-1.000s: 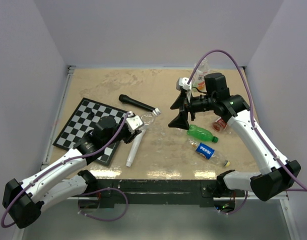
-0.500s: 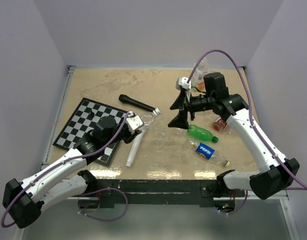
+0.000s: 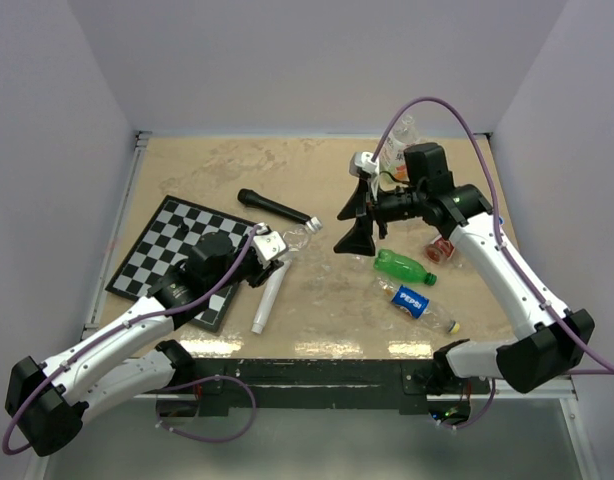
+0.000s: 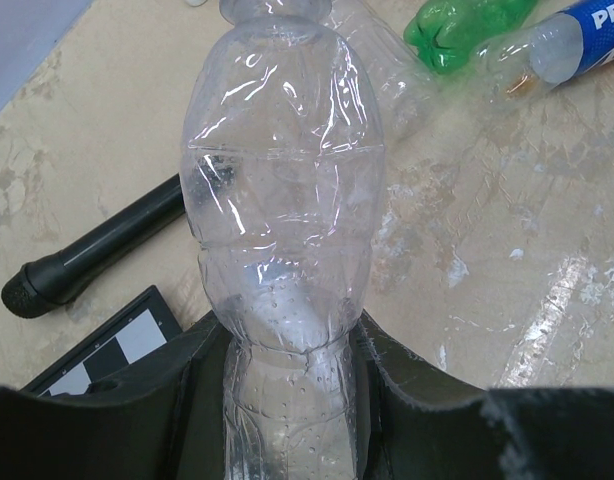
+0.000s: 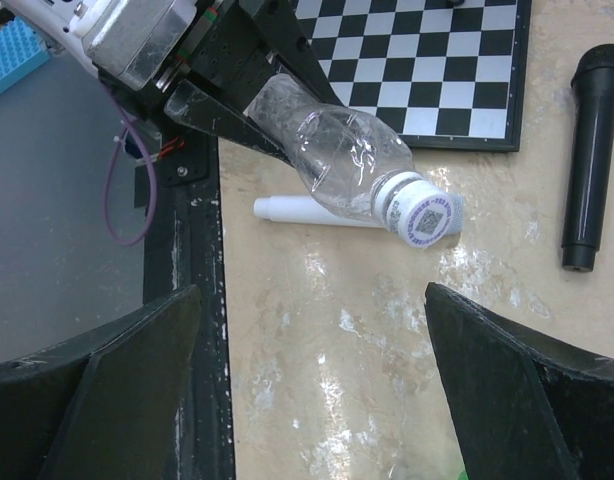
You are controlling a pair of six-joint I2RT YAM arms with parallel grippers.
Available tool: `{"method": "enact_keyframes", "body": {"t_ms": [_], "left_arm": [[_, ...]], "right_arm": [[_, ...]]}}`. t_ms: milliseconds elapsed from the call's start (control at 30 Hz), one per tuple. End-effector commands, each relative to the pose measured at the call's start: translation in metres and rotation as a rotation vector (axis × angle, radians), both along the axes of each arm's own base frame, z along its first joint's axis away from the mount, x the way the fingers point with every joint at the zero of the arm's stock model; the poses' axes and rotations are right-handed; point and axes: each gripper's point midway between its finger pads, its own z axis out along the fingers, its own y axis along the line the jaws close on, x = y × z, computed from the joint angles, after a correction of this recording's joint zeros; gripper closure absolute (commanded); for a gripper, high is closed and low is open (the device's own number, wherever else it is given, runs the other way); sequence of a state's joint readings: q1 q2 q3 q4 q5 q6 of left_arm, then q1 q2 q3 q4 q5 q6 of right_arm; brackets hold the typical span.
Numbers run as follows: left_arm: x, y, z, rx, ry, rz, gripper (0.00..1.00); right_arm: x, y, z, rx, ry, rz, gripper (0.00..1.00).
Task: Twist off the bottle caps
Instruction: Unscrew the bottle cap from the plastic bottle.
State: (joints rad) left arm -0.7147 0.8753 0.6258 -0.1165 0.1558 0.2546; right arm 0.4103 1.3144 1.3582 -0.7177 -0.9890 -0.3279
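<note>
My left gripper [image 4: 292, 400] is shut on the narrow waist of a clear, empty plastic bottle [image 4: 282, 190], held off the table and pointing toward the middle. In the right wrist view the same clear bottle [image 5: 337, 150] sticks out of the left gripper [image 5: 222, 90], and its white bottle cap [image 5: 424, 218], printed with a code, is on the neck. My right gripper [image 5: 312, 290] is open with bare table between its fingers, apart from the cap. From above, the right gripper [image 3: 351, 225] hovers just right of the bottle's cap end [image 3: 305, 230].
A green bottle [image 3: 402, 266], a Pepsi bottle [image 3: 417, 302] and a red-labelled object [image 3: 442, 248] lie under the right arm. Another bottle [image 3: 397, 140] stands at the back. A black microphone [image 3: 277, 208], a white cylinder [image 3: 267, 295] and a chessboard [image 3: 162, 250] lie left of centre.
The right arm has drifted slightly toward the far side with its jaws still wide. The left arm and the bottle have not moved.
</note>
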Motion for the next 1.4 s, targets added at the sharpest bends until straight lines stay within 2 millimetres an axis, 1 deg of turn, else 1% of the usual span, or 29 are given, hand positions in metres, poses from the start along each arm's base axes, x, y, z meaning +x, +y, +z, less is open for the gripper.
{"method": "enact_keyframes", "body": {"t_ms": [0, 100, 233, 267, 367, 500, 567, 633, 667, 767, 833, 967, 1133, 1367], "left_arm": [[0.002, -0.008, 0.013, -0.035, -0.04, -0.03, 1.0], [0.001, -0.008, 0.014, -0.037, -0.043, -0.035, 1.0], [-0.001, -0.01, 0.014, -0.043, -0.039, -0.049, 1.0], [-0.001, -0.011, 0.014, -0.043, -0.04, -0.052, 1.0], [-0.002, -0.012, 0.015, -0.046, -0.039, -0.057, 1.0], [-0.002, -0.012, 0.014, -0.046, -0.038, -0.059, 1.0], [-0.003, -0.013, 0.015, -0.047, -0.038, -0.063, 1.0], [-0.002, -0.013, 0.013, -0.046, -0.035, -0.063, 1.0], [-0.003, -0.013, 0.013, -0.046, -0.035, -0.065, 1.0], [-0.003, -0.013, 0.013, -0.046, -0.033, -0.068, 1.0], [-0.003, -0.013, 0.014, -0.047, -0.035, -0.068, 1.0], [-0.003, -0.013, 0.013, -0.045, -0.036, -0.065, 1.0], [-0.003, -0.013, 0.014, -0.047, -0.035, -0.066, 1.0], [-0.004, -0.013, 0.015, -0.049, -0.038, -0.068, 1.0]], "right_arm": [[0.007, 0.008, 0.024, 0.061, 0.003, 0.013, 0.02], [0.012, 0.013, 0.021, 0.079, 0.053, 0.002, 0.02], [0.035, 0.021, 0.009, 0.073, 0.118, -0.073, 0.02], [0.039, 0.022, 0.003, 0.065, 0.143, -0.079, 0.02], [0.046, 0.027, -0.002, 0.062, 0.187, -0.08, 0.05], [0.05, 0.03, -0.007, 0.067, 0.23, -0.084, 0.12], [0.05, 0.031, -0.008, 0.073, 0.231, -0.08, 0.18], [0.048, 0.033, -0.007, 0.083, 0.269, -0.082, 0.23], [0.047, 0.033, -0.007, 0.086, 0.275, -0.08, 0.28], [0.046, 0.034, -0.008, 0.093, 0.295, -0.066, 0.39], [0.045, 0.035, -0.008, 0.095, 0.309, -0.063, 0.43], [0.045, 0.035, -0.01, 0.094, 0.317, -0.065, 0.43], [0.046, 0.034, -0.016, 0.084, 0.327, -0.083, 0.39], [0.048, 0.034, -0.024, 0.07, 0.349, -0.099, 0.39]]}}
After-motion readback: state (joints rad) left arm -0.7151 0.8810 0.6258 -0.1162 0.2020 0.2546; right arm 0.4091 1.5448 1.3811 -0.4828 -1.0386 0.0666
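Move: The bottle cap, on the upward-tilted plastic bottle in the left hand, lies from the right hand about 6 cm to the left, 5 cm ahead and 4 cm lower. From the same hand, on the table some 27 cm below, the black microphone is about 22 cm ahead and 15 cm left, the white microphone roughly level and 16 cm left. From the left hand the cap is about 6 cm ahead, 9 cm right and 5 cm higher. No grip on the bottle cap is made yet: the right fingertips come around it, but a touch can't be made out. The right hand goes forward about 5 cm while edging left and dipping, then rises slightly and holds near the cap, rolling some 20 degrees so its forward side dips, as the wide-open fingers close partway. The left hand keeps its grip on the bottle, almost still. ##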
